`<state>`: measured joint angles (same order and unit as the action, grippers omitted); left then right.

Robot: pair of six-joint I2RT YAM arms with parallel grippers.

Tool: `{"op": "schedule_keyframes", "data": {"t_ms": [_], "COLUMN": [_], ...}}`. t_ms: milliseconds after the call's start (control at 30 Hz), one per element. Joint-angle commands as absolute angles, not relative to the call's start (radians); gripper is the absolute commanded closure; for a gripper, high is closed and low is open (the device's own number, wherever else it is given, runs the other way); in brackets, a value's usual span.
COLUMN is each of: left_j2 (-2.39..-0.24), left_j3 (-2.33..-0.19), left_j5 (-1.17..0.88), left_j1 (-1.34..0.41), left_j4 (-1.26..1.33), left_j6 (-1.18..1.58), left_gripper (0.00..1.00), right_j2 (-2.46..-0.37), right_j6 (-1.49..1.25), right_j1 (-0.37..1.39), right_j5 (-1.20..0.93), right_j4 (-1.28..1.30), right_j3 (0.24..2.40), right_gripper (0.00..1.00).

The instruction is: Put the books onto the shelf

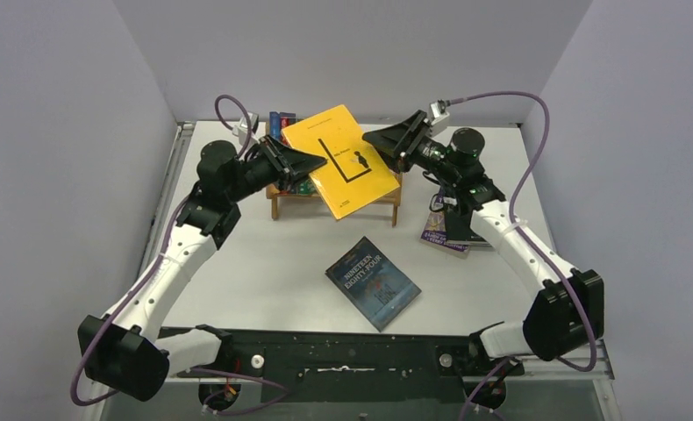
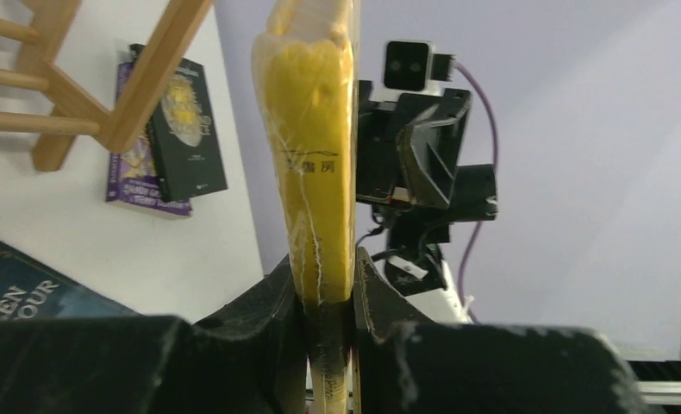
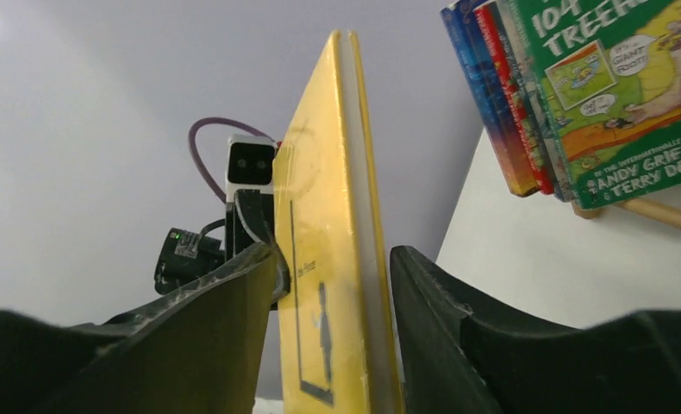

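A yellow book (image 1: 339,158) is held tilted in the air above the wooden shelf (image 1: 396,197). My left gripper (image 1: 319,165) is shut on its left edge; in the left wrist view both fingers press the yellow book's (image 2: 315,172) spine at my left gripper (image 2: 328,297). My right gripper (image 1: 371,139) straddles the opposite edge. In the right wrist view the yellow book (image 3: 333,285) stands between the open fingers of my right gripper (image 3: 335,259), with a gap on the left side. Several books (image 3: 578,86) stand at the shelf's left end (image 1: 282,123).
A dark blue book (image 1: 374,282) lies flat on the table in front of the shelf. A black book (image 2: 186,129) lies on a purple one (image 2: 134,185) right of the shelf, under my right arm (image 1: 501,228). Grey walls enclose the table.
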<state>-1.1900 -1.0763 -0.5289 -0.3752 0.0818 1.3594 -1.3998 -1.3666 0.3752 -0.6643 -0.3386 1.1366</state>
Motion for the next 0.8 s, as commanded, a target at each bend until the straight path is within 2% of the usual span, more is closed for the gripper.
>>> {"op": "schedule_keyframes", "data": {"t_ms": [0,67,133,300,567,767], "left_j2": [-1.155,-1.158,-1.170,-1.264,-1.496,-1.666], "left_j3": [-1.132,-1.173,-1.242,-1.397,-1.651,-1.816], "left_j5": [-0.494,-0.484,-0.451,-0.350,-0.144,-0.039], "left_j1": [-0.328,-0.303,-0.294,-0.313,-0.409,-0.429], "left_j4": [0.034,-0.089,-0.203,-0.398,-0.507,-0.538], "left_j6": [1.199,1.109,0.990,0.736,0.386,0.253], "left_gripper": [1.00,1.00,1.00,1.00,1.00,1.00], "right_j2": [-1.278,-1.237,-1.196,-1.121,-1.051,-1.019], "right_j6": [-1.221,-1.143,-1.055,-0.858,-0.745,-0.692], "right_j1": [0.297,0.250,0.207,0.161,0.156,0.153], "right_j5": [-0.611,-0.593,-0.562,-0.461,-0.381,-0.341], "right_j4": [-0.223,-0.121,0.010,0.278,0.424,0.514], "right_j3": [1.148,1.153,1.174,1.221,1.204,1.205], "right_gripper": [0.39,0.31,0.28,0.26,0.25,0.25]}}
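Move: The yellow book is in the left hand's grip, with its far edge still between the right hand's already loosening fingers. Its free place on the shelf, just right of the green treehouse book, lies about 16 cm ahead of the left hand, 3 cm left and 20 cm lower. The green book stands 2 cm left of that gap; Nineteen Eighty-Four lies 6 cm back and 13 cm right of the left hand. From the right hand the gap is roughly 13 cm ahead and 14 cm left. The yellow book stays pinched in the left hand, which first swings a little left and down, then carries it forward and down towards the gap beside the green book, some 10 cm forward in all, rolling about 50 degrees so the fingers tip downward. The right hand opens wide, comes free of the book and draws off about 14 cm to the right, then sinks a few centimetres, its fingertips tilting down. ##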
